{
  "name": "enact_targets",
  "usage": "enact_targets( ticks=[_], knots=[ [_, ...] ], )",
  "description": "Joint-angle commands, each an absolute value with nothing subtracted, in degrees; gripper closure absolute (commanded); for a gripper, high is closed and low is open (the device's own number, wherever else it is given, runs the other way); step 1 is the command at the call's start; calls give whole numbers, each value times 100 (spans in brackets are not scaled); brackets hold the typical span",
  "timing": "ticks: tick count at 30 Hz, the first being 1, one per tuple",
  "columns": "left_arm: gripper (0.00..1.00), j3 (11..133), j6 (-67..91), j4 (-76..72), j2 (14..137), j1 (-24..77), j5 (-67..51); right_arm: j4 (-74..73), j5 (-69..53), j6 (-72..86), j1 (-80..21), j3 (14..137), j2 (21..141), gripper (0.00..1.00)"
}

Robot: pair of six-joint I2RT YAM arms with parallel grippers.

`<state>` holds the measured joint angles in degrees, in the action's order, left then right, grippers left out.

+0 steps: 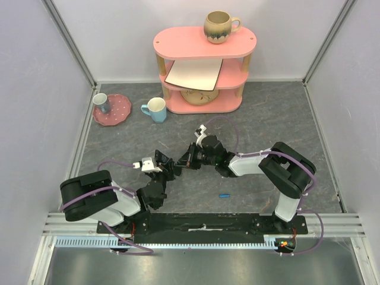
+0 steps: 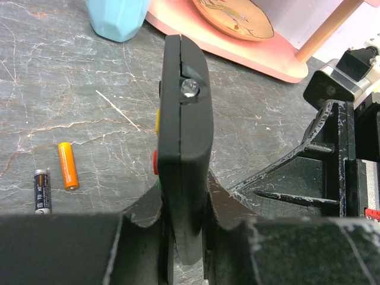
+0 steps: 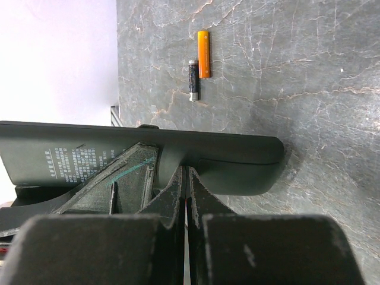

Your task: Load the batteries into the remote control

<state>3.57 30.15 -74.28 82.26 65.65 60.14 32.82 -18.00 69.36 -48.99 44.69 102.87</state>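
My left gripper [image 2: 184, 199] is shut on the remote control [image 2: 184, 119], holding the slim black bar on edge above the table. The remote's back with pale printed text faces the right wrist view [image 3: 178, 148]. My right gripper [image 3: 187, 172] is shut, its tips pressed against that back side with nothing visible between the jaws. From above, both grippers meet mid-table, left [image 1: 171, 169] and right [image 1: 189, 159]. An orange battery [image 2: 68, 165] and a black one [image 2: 41, 190] lie side by side on the table left of the remote. A blue battery [image 1: 224, 195] lies near the right arm.
A pink shelf unit [image 1: 202, 44] stands at the back, with a brown mug [image 1: 219, 27] on top and a bowl at the bottom. A light blue mug [image 1: 156, 110] and a pink plate [image 1: 119, 113] carrying a cup sit back left. Walls close both sides.
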Motion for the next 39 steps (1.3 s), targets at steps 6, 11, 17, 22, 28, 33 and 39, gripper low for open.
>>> enact_targets(
  ticks=[6, 11, 17, 22, 28, 33, 39],
  knots=[
    [98, 378, 2760, -7436, 8315, 6636, 5801, 1723, -1600, 6338, -5054, 4632, 10582, 100],
    [98, 387, 2655, -7453, 8271, 6636, 5810, 1626, -1626, 6267, -5045, 4527, 10573, 100],
    [98, 387, 2646, -7444, 8271, 6636, 5836, 1547, -1582, 6223, -5045, 4386, 10556, 100],
    [98, 387, 2602, -7453, 8262, 6636, 5854, 1372, -1538, 6135, -5036, 4403, 10538, 100],
    [98, 360, 2584, -7444, 8227, 6636, 5906, 1301, -1485, 6100, -5036, 4307, 10494, 100],
    [98, 360, 2575, -7427, 8200, 6645, 5924, 1266, -1450, 6100, -5010, 4210, 10468, 100],
    [98, 369, 2601, -7427, 8218, 6636, 5898, 1362, -1336, 6047, -4983, 4105, 10249, 100]
  ],
)
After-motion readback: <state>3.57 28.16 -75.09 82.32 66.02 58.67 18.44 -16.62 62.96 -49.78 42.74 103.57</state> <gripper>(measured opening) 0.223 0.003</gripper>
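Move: The closed right fingertips already rest on the back of the remote control, which stands on end in the left hand; its middle is about 1 cm forward, 1 cm left and 1 cm above them, roughly 2 cm below the left hand. On the table some 8 cm lower, the orange battery lies about 5 cm ahead and 9 cm left of the right hand, the black battery 3 cm ahead and 11 cm left. The blue battery is 9 cm back and 17 cm right. The shut right fingertips keep bearing on the remote's back at the upper edge of its battery cover, hardly travelling, while the left hand keeps its grip and holds the remote upright. Late on, the right hand goes abruptly down about 7 cm, with some 4 cm to the right and 3 cm back, coming off the remote past its lower end as the wrist tips about 15 degrees further downward and the fingers stay shut. ##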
